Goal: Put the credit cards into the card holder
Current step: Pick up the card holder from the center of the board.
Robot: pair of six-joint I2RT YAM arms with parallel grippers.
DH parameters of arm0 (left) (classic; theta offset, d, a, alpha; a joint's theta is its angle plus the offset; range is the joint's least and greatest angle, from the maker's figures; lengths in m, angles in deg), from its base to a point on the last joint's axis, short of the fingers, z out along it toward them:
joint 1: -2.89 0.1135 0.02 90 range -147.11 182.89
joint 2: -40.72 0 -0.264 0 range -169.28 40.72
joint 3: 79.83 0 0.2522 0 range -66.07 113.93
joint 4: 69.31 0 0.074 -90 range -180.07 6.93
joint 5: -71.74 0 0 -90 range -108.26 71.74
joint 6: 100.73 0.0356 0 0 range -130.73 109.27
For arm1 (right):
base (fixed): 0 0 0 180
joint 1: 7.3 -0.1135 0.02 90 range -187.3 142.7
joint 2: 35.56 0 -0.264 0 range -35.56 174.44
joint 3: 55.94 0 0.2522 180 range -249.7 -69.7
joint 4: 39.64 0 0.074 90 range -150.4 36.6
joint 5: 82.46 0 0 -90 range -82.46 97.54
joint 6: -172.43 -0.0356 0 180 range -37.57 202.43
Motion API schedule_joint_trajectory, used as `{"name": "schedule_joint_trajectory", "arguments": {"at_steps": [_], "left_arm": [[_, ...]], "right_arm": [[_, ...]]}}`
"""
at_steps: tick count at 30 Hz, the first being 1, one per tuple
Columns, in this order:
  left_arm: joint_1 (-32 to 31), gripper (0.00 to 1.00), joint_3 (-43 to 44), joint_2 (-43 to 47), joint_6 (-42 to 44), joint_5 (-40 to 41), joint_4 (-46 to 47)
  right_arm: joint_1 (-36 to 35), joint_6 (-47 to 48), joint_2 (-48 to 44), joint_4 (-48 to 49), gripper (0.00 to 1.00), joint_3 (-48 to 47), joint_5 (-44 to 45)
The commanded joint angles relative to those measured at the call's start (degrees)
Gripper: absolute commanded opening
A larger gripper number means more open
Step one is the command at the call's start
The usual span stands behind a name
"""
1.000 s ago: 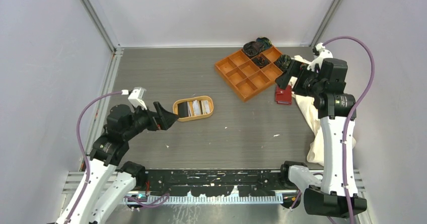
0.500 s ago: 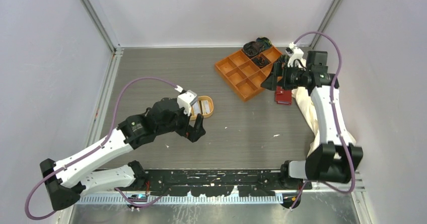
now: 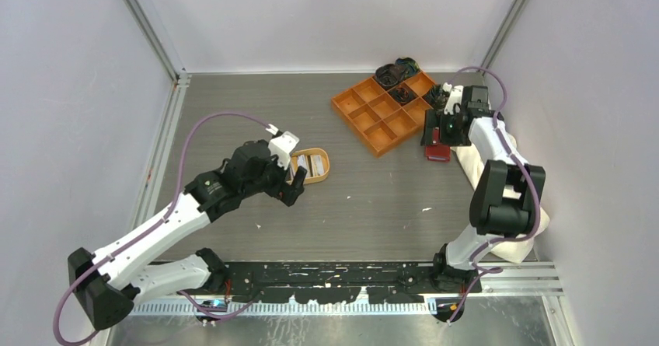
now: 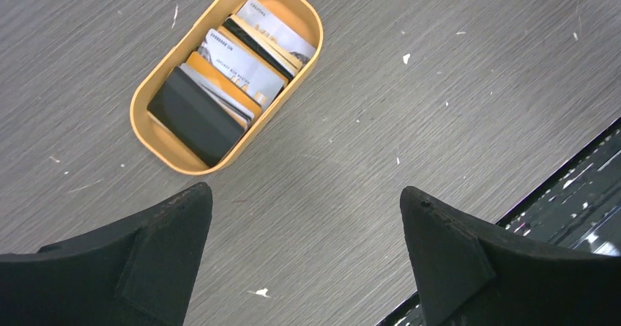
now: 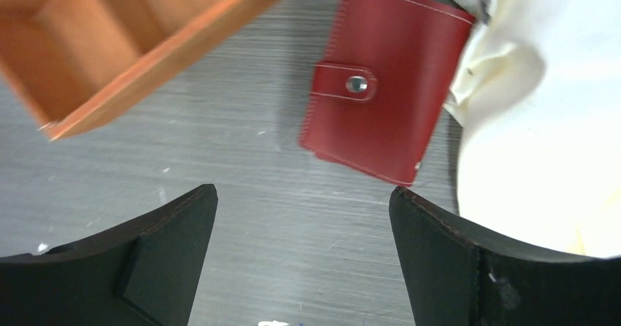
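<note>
Several credit cards (image 4: 227,84), black, white-grey and gold, stand packed on edge in an oval tan dish (image 4: 146,132). My left gripper (image 4: 305,190) hovers open just beside the dish with only bare table between its fingers. From above, the left gripper (image 3: 291,184) covers the left end of the dish (image 3: 326,166). The card holder (image 5: 388,113), a red wallet snapped closed, lies flat next to a white cloth. My right gripper (image 5: 304,190) hangs open just short of it, empty. In the top view the card holder (image 3: 437,152) shows below the right gripper (image 3: 435,132).
An orange compartment tray (image 3: 356,128) sits at the back right, with dark items (image 3: 396,72) in its far cells; its corner (image 5: 168,51) is close to the wallet. A crumpled white cloth (image 5: 542,121) touches the wallet's right side. The black rail (image 4: 578,172) runs along the near edge.
The left arm has stretched out from the left side to hover by the dish. The right arm has dropped toward the wallet. Both grippers stayed open.
</note>
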Motion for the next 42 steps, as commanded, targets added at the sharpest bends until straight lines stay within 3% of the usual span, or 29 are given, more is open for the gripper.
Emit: {"name": "schedule_joint_trajectory", "arguments": {"at_steps": [1,6,20,23,29,35,37,42], "left_arm": [[-0.2,0.99,-2.3,7.9,4.0,1.8,6.1],[-0.2,0.97,-4.0,9.6,4.0,0.9,6.6],[-0.2,0.95,-4.2,9.7,3.9,-2.0,7.1],[-0.2,0.94,-4.2,9.4,3.9,-2.5,7.2],[-0.2,0.93,-4.3,9.5,3.8,-4.3,7.2],[0.0,0.96,-5.3,9.6,0.4,-11.4,10.0],[0.3,0.96,-6.3,9.0,-3.8,-16.7,12.7],[0.3,0.95,-13.3,8.9,-19.7,-23.3,27.8]], "right_arm": [[3.1,-2.6,5.3,3.3,0.87,-4.1,6.0],[6.3,-5.0,11.2,1.1,0.68,-7.3,2.9],[9.6,-7.1,22.9,-3.8,0.53,-13.0,-9.9],[9.6,-6.9,24.1,-5.5,0.42,-13.6,-11.9],[9.6,-7.2,20.4,-5.7,0.12,-9.8,-19.6],[8.4,-11.8,10.1,-2.6,0.04,-2.5,-32.3],[6.0,-8.2,6.6,-4.3,0.04,-0.5,-35.9],[-5.9,16.9,-1.4,-21.5,0.05,-0.7,-42.1]]}}
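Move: Below and a little ahead-right of the right hand lies the red card holder: about 4 cm forward, 3 cm to the right and 9 cm down. The wooden tray's middle is some 16 cm left of the holder and 11 cm farther out; the white cloth, its edge close against the holder's right side, has its middle roughly 18 cm right of it and 12 cm nearer. From the left hand the holder is around 40 cm right, 19 cm forward, 16 cm down. Sinking about 8 cm, the open right hand swings right, then sweeps back left while its fingers shut on the near end of the card holder. It lifts the pinched holder about 8 cm, carrying it left and back and rolling left side up some 30 degrees. The left hand, empty and open, rises slightly, then shifts back and right. ##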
